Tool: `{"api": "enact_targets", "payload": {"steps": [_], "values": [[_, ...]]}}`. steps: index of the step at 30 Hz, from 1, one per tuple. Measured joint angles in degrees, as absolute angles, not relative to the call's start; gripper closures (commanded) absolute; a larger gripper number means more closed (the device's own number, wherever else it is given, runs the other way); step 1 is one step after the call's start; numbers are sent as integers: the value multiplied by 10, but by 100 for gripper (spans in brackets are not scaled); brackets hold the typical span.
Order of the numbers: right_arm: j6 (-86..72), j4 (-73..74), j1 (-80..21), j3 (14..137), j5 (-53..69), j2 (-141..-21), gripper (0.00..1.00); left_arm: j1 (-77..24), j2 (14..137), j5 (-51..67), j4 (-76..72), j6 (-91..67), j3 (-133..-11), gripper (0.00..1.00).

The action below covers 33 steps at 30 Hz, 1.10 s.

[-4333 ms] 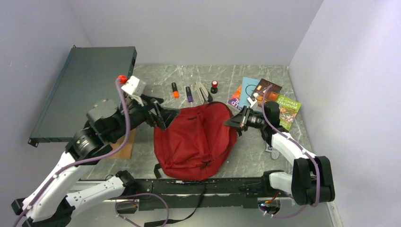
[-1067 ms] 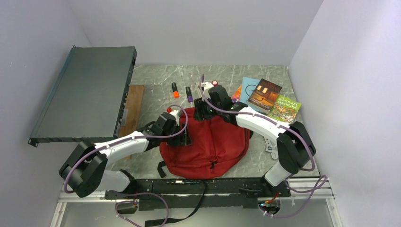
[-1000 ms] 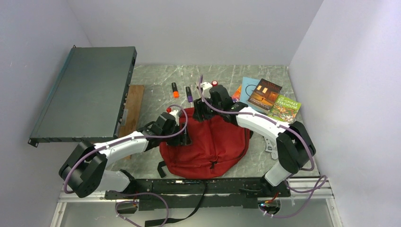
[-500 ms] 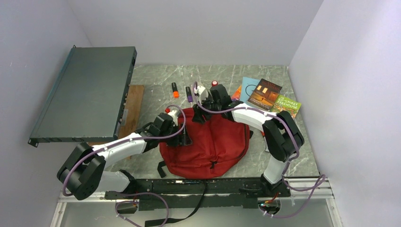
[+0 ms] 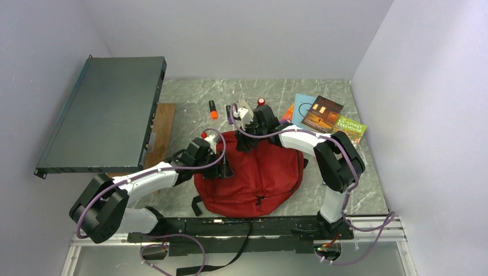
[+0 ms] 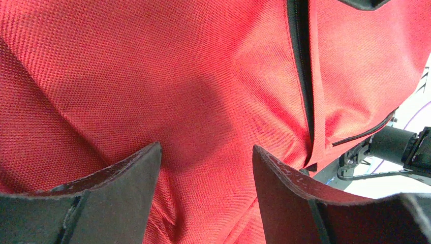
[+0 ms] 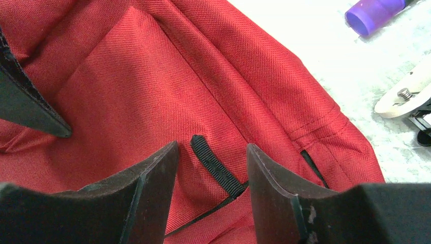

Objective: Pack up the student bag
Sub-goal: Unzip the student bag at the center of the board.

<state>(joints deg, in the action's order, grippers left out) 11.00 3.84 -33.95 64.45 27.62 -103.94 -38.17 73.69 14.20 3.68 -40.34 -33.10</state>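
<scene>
The student bag (image 5: pixel 256 175) is a red fabric backpack lying flat in the middle of the table, its zippers shut. My left gripper (image 5: pixel 225 168) is on the bag's left edge. In the left wrist view it (image 6: pixel 206 150) is open with plain red fabric between the jaws, and a black zipper (image 6: pixel 300 61) runs to the upper right. My right gripper (image 5: pixel 244 141) is on the bag's top edge. In the right wrist view it (image 7: pixel 212 146) is open, with a black webbing tab (image 7: pixel 216 166) lying between the jaws, not gripped.
An orange marker (image 5: pixel 213 109), a red-capped item (image 5: pixel 261 102) and a purple marker (image 7: pixel 373 10) lie behind the bag. Several books (image 5: pixel 322 113) lie at the back right. A dark flat case (image 5: pixel 106 115) leans at the left, with a wooden board (image 5: pixel 162 129) beside it.
Both arms came down from either side onto the bag. In the last second the right gripper shifted a little left along the bag's top edge; the left gripper barely moved.
</scene>
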Motion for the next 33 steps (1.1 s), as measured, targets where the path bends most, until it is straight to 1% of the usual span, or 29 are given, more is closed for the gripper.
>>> {"api": "enact_targets", "payload": {"steps": [3,5,7,8,9,17,19,20,22,23,24,30,32,33], "values": [[111,38,-340,645,266,-1039,58,-382,737,142,37,-403,-331,29],[109,38,-340,645,249,-1039,75,-382,737,142,37,-403,-331,29],[100,38,-339,645,238,-1039,90,-382,737,142,37,-403,-331,29],[92,38,-340,645,236,-1039,97,-382,737,142,37,-403,-331,29],[83,38,-340,645,234,-1039,100,-382,737,143,37,-403,-331,29],[-15,11,-335,621,235,-1020,100,-382,737,147,43,-403,-338,27],[-58,7,-329,618,239,-1013,93,-382,739,153,41,-403,-342,27],[-79,6,-324,618,246,-1012,91,-382,741,159,40,-404,-347,27],[-119,2,-312,617,264,-1012,93,-382,752,172,36,-406,-359,27],[-139,-4,-303,615,278,-1012,98,-382,761,180,36,-410,-369,28],[-158,-14,-294,611,293,-1012,100,-382,769,185,34,-413,-377,28],[-241,-62,-252,603,363,-1030,100,-381,792,199,19,-423,-395,28],[-260,-77,-246,601,381,-1040,92,-381,794,201,13,-428,-395,28],[-268,-81,-244,601,386,-1043,90,-381,795,202,11,-430,-395,28]]}}
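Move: The black zip pull on the red bag lies between my right fingertips, about 1 cm ahead, 1 cm right and 1 cm below. Beyond the bag's far edge and some 6 cm lower, the purple marker lies 15 cm ahead and 5 cm left of that hand, the stapler 16 cm ahead and 3 cm right. From my left hand, open over the bag's cloth, the pull is roughly 10 cm ahead, 4 cm right and about level. I ease my right hand about 1 cm forward and right and shut its fingers on the zip pull. Keeping them shut, I draw up about 2.5 cm, bearing right and forward, while rolling the wrist some 40 degrees, clockwise looking along the fingers. Partway through, my open left hand goes about 3 cm right while rising and edging forward over the cloth. ##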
